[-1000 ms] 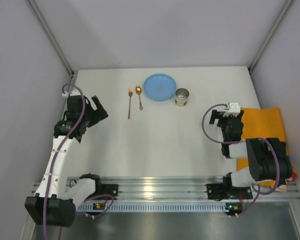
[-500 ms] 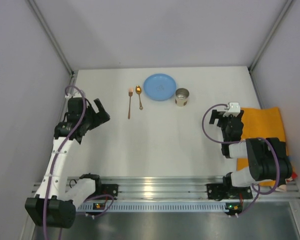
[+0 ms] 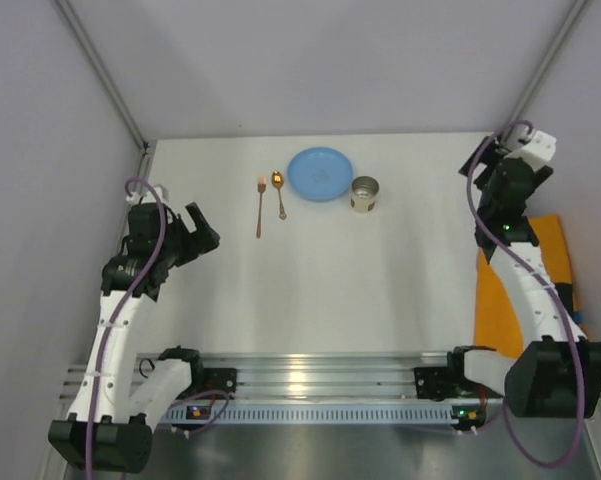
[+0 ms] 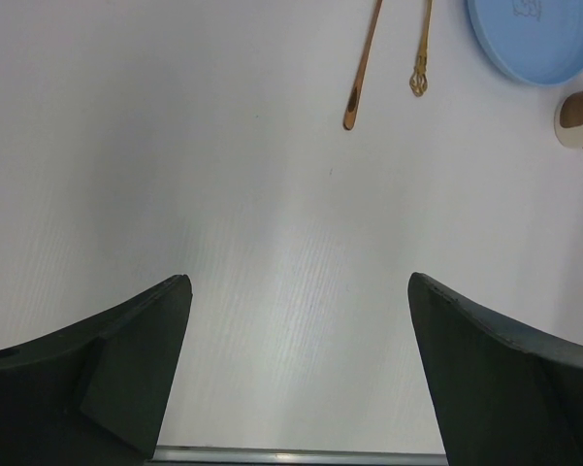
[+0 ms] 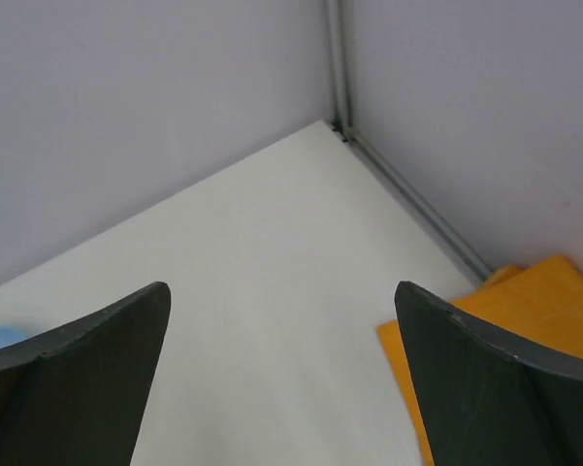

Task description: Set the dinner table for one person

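The white dinner table [image 3: 350,280] carries a blue plate [image 3: 320,173] at the far middle. Left of the plate lie a gold spoon [image 3: 279,192] and a fork [image 3: 260,207]; a metal cup [image 3: 365,193] stands to its right. An orange placemat [image 3: 552,262] lies at the right edge. My left gripper [image 3: 202,228] hovers open over the left side, short of the fork [image 4: 362,63], spoon [image 4: 423,49] and plate [image 4: 538,39]. My right gripper [image 3: 488,160] is raised near the far right corner, open and empty [image 5: 281,296], with the placemat [image 5: 504,320] below it to the right.
Grey walls enclose the table on the left, back and right, with a metal post in the far right corner [image 5: 338,68]. An aluminium rail [image 3: 310,375] with both arm bases runs along the near edge. The cup [image 4: 580,116] shows at the right edge of the left wrist view.
My right arm has swung up from low beside the placemat's left edge to the far right corner. My left gripper has drifted slightly toward the near side. Both stayed open.
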Robot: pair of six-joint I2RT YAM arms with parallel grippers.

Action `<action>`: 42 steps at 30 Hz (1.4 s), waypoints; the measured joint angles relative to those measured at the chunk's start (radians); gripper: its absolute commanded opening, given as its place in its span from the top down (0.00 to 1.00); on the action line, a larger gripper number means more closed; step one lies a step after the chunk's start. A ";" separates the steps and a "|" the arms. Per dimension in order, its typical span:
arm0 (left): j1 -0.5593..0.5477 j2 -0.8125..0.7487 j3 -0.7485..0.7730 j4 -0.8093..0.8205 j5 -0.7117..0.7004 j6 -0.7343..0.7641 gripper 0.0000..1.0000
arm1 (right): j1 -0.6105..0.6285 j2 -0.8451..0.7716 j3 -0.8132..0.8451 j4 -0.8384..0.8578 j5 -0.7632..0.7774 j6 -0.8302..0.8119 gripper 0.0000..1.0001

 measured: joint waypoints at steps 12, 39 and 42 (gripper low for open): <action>-0.001 -0.022 -0.071 0.011 0.079 -0.020 0.02 | -0.212 0.502 0.157 -0.853 0.087 0.260 0.00; -0.005 -0.060 -0.080 0.000 0.082 -0.013 0.02 | -0.249 0.483 0.030 -0.701 -0.063 0.235 1.00; -0.005 -0.062 -0.081 0.000 0.081 -0.013 0.02 | -0.244 0.450 -0.002 -0.684 -0.087 0.236 1.00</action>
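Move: Below and behind the right hand lies the left edge of the orange napkin, where its open fingers will shut: about 12 cm back, 5 cm to the right and 27 cm down. The napkin's middle is some 20 cm back and 15 cm right. The cup stands about 24 cm left and 4 cm ahead, the blue plate 35 cm left and 10 cm ahead. From the left hand, that napkin edge lies roughly 58 cm right, 2 cm ahead and 20 cm below. Swooping down some 27 cm while drawing back about 12 cm and a little to the right, the right hand tips its fingers some 65 degrees downward over the napkin's left edge. Low at the table it creeps slightly forward and left as the wide-open fingers shut fully, pinching the cloth's edge. The empty left hand eases back and down a couple of centimetres, staying open. ##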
